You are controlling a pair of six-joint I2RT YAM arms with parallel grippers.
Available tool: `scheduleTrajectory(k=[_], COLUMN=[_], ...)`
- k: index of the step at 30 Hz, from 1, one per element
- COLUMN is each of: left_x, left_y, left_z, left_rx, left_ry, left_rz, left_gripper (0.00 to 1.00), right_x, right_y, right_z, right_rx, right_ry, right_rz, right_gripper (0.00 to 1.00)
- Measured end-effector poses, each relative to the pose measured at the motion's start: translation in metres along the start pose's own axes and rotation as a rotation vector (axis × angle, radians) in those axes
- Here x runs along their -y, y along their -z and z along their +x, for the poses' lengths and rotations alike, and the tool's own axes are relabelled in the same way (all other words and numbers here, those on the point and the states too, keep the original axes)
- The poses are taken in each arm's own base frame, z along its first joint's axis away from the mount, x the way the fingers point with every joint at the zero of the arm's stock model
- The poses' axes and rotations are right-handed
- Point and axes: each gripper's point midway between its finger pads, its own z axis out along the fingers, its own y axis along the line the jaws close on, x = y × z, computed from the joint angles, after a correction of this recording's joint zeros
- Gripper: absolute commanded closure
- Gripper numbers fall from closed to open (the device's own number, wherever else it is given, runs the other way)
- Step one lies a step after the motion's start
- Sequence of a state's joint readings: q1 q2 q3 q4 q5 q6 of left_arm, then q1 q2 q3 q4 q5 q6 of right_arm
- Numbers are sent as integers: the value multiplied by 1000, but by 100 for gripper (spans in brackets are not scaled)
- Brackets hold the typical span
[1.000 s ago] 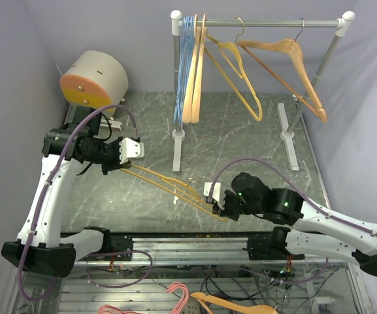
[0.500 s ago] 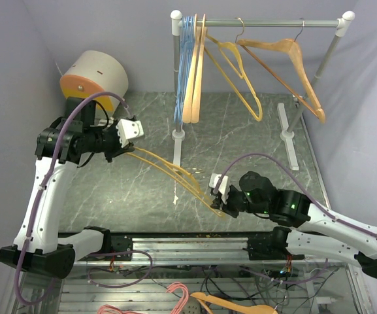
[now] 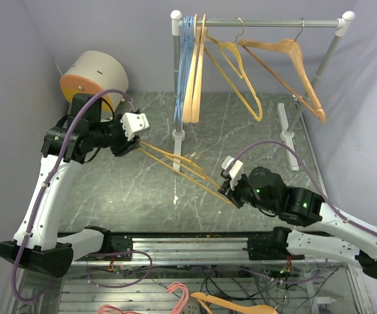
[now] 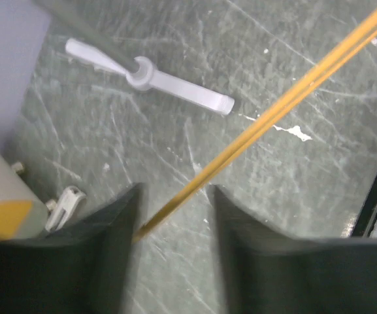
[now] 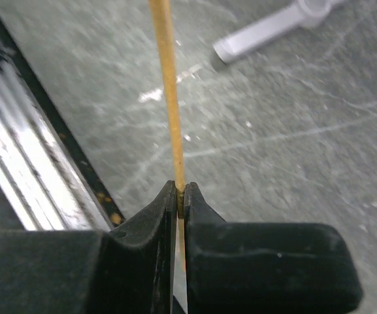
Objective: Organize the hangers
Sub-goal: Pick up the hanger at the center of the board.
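A thin orange hanger (image 3: 175, 167) is held in the air above the table between my two grippers. My right gripper (image 3: 227, 191) is shut on its lower right corner; in the right wrist view its wire (image 5: 168, 98) is pinched between the closed fingertips (image 5: 180, 193). My left gripper (image 3: 136, 145) stands at the hanger's left end. There the jaws (image 4: 174, 216) are apart, and the hanger's tip (image 4: 273, 111) lies loose against the left finger (image 4: 103, 248). Blue wire hangers (image 3: 187, 65), orange ones (image 3: 240, 72) and a tan one (image 3: 286, 59) hang on the rail (image 3: 273, 23).
The rack's white feet (image 3: 177, 154) (image 3: 287, 134) rest on the dark marble table; one foot shows in each wrist view (image 4: 155, 75) (image 5: 273, 26). A beige and orange cylinder (image 3: 93, 78) stands at the back left. Pink hangers (image 3: 175, 294) lie below the table's front edge.
Both arms lifted the orange hanger and carried it up and to the right, toward the rack. The left jaws have parted from the hanger's end; the right grip holds.
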State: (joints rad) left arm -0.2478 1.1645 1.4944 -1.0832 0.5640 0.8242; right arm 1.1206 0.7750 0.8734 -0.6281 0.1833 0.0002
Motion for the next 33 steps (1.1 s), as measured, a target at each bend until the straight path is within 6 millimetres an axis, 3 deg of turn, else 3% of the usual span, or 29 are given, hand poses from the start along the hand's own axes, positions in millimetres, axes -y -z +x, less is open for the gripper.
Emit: scheduleTrajectory(k=[1, 5, 8, 16, 23, 26, 29, 33], left_x=[-1, 21, 25, 18, 3, 2, 11, 44], left_y=[-2, -15, -17, -7, 6, 7, 4, -13], left_z=[-3, -16, -17, -22, -24, -24, -23, -3], left_rx=[13, 72, 80, 83, 68, 69, 76, 89], left_ry=[7, 58, 82, 96, 86, 85, 47, 30], left_rz=[-5, 76, 92, 21, -87, -92, -43, 91], left_gripper=[2, 1, 1, 1, 1, 1, 1, 1], right_x=[-1, -4, 0, 12, 29, 31, 31, 31], right_y=[3, 18, 25, 32, 53, 54, 53, 52], right_z=[-2, -33, -44, -18, -37, -35, -31, -31], right_rx=[12, 120, 141, 24, 26, 15, -7, -10], right_ry=[-16, -76, -103, -110, -118, -115, -109, -107], right_rz=[-4, -26, -9, 65, 134, 147, 151, 150], right_gripper=[100, 100, 100, 100, 100, 100, 100, 100])
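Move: The yellow hanger is stretched between the two hands: its middle lies about 16 cm to the left hand's right, 6 cm back and 4 cm lower, which is some 16 cm left, 6 cm ahead and 4 cm above the right hand. From the left hand the rack's left foot stands roughly 19 cm ahead, 14 cm right and 30 cm below. The rack bar's middle is about 42 cm ahead, 9 cm right and 36 cm above the right hand. The left fingers, around the hanger's far end and only slightly parted, spring wide open as that hand shifts about 3 cm right and a little back; it then lifts a couple of centimetres and finishes sinking and drawing back. The right hand keeps its pinch near the other end and takes the hanger over alone, rising about 5 cm net with a brief dip midway, moving some 4 cm right and turning about 10 degrees clockwise. ##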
